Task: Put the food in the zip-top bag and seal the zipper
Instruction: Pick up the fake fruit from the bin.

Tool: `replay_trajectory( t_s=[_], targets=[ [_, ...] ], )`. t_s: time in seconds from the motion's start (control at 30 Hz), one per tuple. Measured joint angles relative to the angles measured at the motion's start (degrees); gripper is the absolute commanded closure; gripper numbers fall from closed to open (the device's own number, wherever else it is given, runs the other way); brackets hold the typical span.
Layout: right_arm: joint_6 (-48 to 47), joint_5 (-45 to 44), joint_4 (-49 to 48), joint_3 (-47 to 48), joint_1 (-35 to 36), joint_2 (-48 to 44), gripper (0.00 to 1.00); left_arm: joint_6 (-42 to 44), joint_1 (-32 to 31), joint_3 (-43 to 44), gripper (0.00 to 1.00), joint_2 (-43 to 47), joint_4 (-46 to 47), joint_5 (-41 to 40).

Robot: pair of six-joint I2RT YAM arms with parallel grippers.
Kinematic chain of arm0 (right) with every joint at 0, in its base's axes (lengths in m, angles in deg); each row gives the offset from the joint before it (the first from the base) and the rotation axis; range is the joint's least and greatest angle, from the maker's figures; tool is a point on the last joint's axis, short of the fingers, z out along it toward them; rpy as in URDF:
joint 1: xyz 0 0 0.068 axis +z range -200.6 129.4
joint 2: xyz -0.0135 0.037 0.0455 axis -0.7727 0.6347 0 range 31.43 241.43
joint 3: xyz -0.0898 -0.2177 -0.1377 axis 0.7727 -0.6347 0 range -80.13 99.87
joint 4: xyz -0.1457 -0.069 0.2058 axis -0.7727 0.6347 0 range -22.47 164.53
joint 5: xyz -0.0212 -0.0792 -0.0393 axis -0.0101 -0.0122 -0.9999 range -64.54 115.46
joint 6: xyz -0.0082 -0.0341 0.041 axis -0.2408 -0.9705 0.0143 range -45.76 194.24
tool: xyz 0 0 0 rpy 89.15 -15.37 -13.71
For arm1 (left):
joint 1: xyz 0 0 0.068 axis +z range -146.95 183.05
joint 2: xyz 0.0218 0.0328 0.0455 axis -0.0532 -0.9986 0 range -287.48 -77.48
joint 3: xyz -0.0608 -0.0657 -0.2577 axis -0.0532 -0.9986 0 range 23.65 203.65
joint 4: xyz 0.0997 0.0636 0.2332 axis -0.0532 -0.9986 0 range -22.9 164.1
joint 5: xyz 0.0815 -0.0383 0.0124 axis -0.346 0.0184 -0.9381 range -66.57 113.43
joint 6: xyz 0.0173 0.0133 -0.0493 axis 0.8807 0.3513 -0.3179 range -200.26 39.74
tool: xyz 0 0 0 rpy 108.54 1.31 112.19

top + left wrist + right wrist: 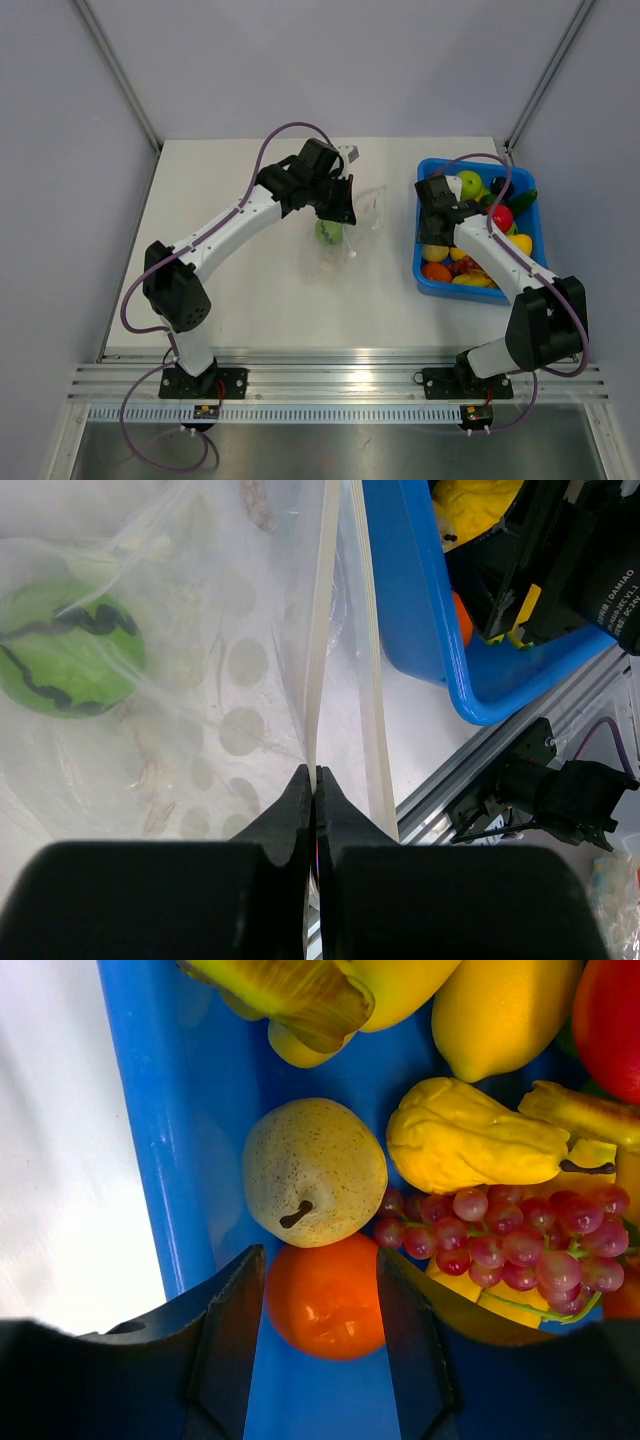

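The clear zip-top bag (352, 232) lies mid-table with a green striped toy fruit (328, 231) inside it. My left gripper (338, 208) is shut on the bag's mouth edge. In the left wrist view the pale zipper (322, 630) runs straight up from the closed fingertips of the left gripper (316, 772), and the green fruit (68, 648) shows through the plastic. My right gripper (440, 228) reaches down into the blue bin (424, 270). In the right wrist view the right gripper (320, 1270) is closing on a glossy orange fruit (325, 1300), with a finger at each side of it.
A speckled pale pear (315, 1170), red grapes (500, 1245) and yellow pieces (470, 1145) crowd round the orange fruit. The bin's blue wall (160, 1110) stands close beside the left finger. The bin (410, 600) lies just right of the bag.
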Motion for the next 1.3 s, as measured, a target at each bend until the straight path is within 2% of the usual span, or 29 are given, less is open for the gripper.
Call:
replay_trajectory(
  t_s=[0.2, 0.53, 0.57, 0.73, 0.77, 1.1, 1.3],
  targets=[
    [-0.7, 0.1, -0.2, 0.1, -0.8, 0.2, 0.45, 0.0, 0.0, 0.0, 1.0, 0.0, 0.0, 0.2],
    [-1.8, 0.8, -1.7, 1.5, -1.4, 3.5, 0.62, 0.0, 0.0, 0.0, 1.0, 0.0, 0.0, 0.2],
    [-1.9, 0.8, -1.7, 1.5, -1.4, 3.6, 0.69, 0.0, 0.0, 0.0, 1.0, 0.0, 0.0, 0.2],
    [-1.9, 0.8, -1.8, 1.9, -1.4, 3.6, 0.87, 0.0, 0.0, 0.0, 1.0, 0.0, 0.0, 0.2],
    [-1.8, 0.8, -1.8, 1.9, -1.4, 3.6, 1.0, 0.0, 0.0, 0.0, 1.0, 0.0, 0.0, 0.2],
    [-1.0, 0.4, 1.4, 3.0, -1.4, 0.7, 1.0, 0.0, 0.0, 0.0, 1.0, 0.0, 0.0, 0.3],
    [-0.9, 0.9, 6.0, 9.8, -1.4, -5.3, 1.0, 0.0, 0.0, 0.0, 1.0, 0.0, 0.1, 0.4]
  ],
)
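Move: Just ahead and below the right hand sits the pear, its middle about 3 cm forward and 4 cm lower, its stem leaning back towards the fingers. The orange is about 2 cm back and 6 cm down; the wrinkled yellow pepper lies 3 cm forward and 7 cm right, the grapes 10 cm right and 1 cm back, both some 6 cm down. From the left hand the pear is roughly 23 cm right, 3 cm forward, 14 cm down. Easing forward about 1.5 cm and slightly down to the pear's stem, the half-open right fingers close all the way and pinch the stem between their tips. Then, shut on it, the hand speeds up straight out of the bin by about 8 cm, the fingers tilting up a little towards forward near the end. ##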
